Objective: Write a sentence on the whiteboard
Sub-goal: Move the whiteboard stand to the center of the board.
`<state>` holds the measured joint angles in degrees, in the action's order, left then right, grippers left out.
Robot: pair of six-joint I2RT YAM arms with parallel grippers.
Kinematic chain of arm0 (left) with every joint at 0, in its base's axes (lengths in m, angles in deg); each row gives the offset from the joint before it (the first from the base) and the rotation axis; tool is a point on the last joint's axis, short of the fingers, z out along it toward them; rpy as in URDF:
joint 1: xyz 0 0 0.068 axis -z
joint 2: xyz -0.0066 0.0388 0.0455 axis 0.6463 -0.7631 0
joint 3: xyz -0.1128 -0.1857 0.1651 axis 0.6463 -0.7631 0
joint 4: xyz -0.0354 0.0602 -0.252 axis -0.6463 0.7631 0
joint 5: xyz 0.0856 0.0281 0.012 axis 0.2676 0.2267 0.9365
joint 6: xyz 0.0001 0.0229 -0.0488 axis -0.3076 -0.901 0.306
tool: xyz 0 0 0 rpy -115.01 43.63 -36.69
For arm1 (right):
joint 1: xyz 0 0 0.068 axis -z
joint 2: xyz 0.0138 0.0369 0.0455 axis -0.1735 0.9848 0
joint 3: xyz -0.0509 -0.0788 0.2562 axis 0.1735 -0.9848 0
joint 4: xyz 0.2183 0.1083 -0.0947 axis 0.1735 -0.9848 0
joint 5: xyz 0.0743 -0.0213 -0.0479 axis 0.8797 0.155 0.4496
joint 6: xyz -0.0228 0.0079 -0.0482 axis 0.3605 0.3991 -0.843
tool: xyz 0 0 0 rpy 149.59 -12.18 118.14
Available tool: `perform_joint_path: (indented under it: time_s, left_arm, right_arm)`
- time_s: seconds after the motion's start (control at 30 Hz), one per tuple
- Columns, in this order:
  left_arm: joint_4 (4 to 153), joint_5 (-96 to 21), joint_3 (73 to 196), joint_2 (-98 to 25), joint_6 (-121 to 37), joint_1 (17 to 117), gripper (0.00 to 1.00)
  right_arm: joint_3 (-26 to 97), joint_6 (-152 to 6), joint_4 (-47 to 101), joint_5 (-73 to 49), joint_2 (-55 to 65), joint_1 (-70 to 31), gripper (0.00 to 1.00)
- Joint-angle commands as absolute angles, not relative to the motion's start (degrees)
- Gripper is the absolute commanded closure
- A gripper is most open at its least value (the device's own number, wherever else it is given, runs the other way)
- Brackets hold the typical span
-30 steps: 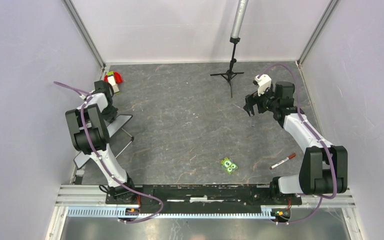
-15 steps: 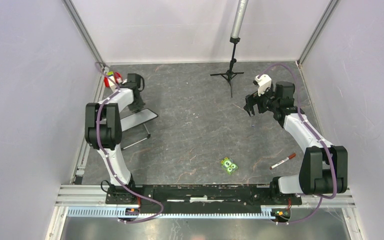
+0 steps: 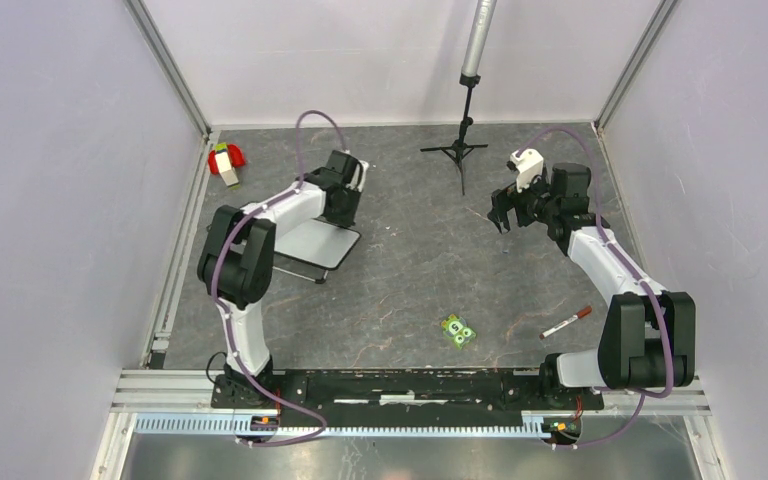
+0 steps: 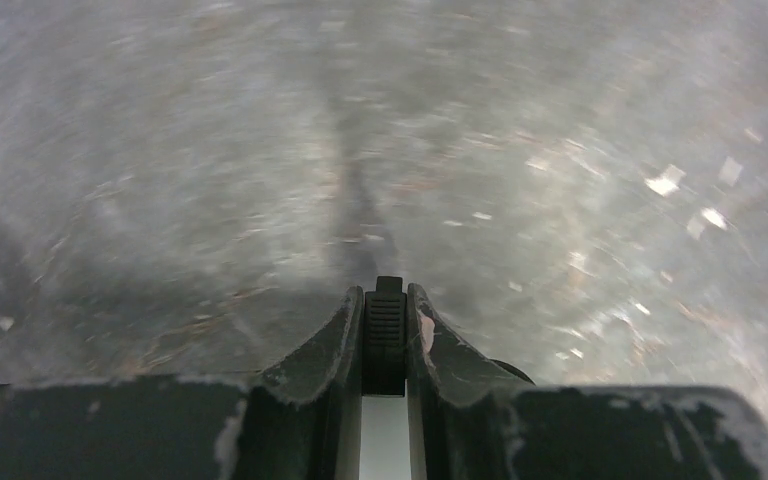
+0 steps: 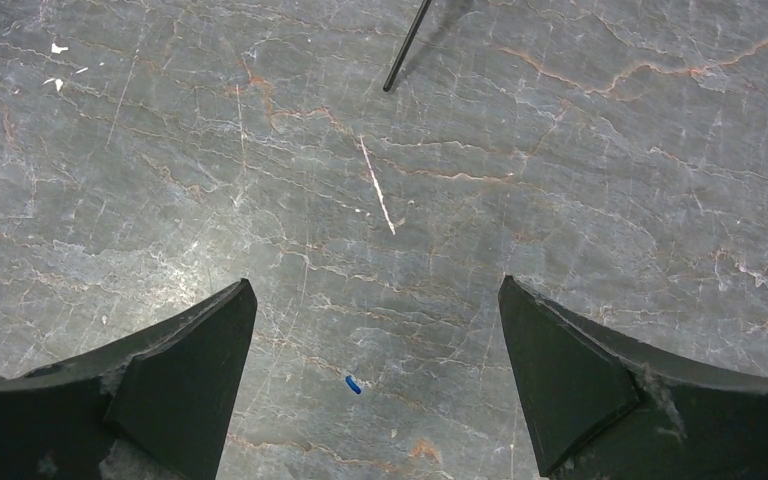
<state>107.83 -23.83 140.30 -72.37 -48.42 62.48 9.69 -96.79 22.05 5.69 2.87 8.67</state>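
Observation:
The whiteboard, white with a thin black rim and a silvery leg with a black foot, hangs tilted left of the table's middle in the top view. My left gripper grips its far edge. In the left wrist view the left gripper is shut on a ribbed black piece of the rim, and a strip of the whiteboard shows white below it. The floor in that view is blurred. No sentence shows on the board. My right gripper hovers at the back right, and the right wrist view shows this right gripper open over bare table.
A red-capped marker lies at the front right, near a small green pack. A black tripod stand with a grey pole stands at the back centre. A red, green and white object sits at the back left corner.
My left arm has swung from the left wall toward the middle, carrying the whiteboard with it. The right arm has not moved.

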Motion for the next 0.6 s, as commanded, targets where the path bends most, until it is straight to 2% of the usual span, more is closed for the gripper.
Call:
perform_joint_path:
  time_s: [0.0,0.37,0.57]
  left_arm:
    - [110.4,-29.0,143.1,-70.9,-63.7,67.6,0.98]
    - [118.5,-36.6,138.2,-66.6,-83.3,82.3,0.98]
    - [122.3,-37.0,135.1,-64.1,-90.4,89.7,0.97]
  right_arm:
    - [11.8,-96.8,22.0,7.1,1.5,9.6,0.03]
    - [11.9,-93.9,22.3,10.7,0.9,13.8,0.03]
    - [11.9,-93.6,22.4,10.8,0.6,14.3,0.03]
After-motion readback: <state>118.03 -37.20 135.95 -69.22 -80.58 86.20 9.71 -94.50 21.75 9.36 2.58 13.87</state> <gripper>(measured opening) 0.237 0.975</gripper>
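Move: The left hand still grips the near-right end of the whiteboard stand, whose middle lies about 12 cm to its left and 4 cm back. The table's middle, where it is being taken, is roughly 14 cm to the hand's right, 7 cm back and 6 cm below. A green packet lies 28 cm right and 26 cm back, and a black tripod stands some 28 cm right and 17 cm ahead. From the right hand, the table's middle is about 23 cm left and 7 cm back. The left hand keeps its pinch on the whiteboard's edge and sweeps the stand in a curve towards the middle of the table, first mostly to the right and then ever more back towards the base, ending about 15 cm back and 12 cm right while the wrist swings the board clockwise by some 60 degrees at nearly level height. The empty right hand, its fingers staying wide open, shifts a couple of centimetres to the right. ##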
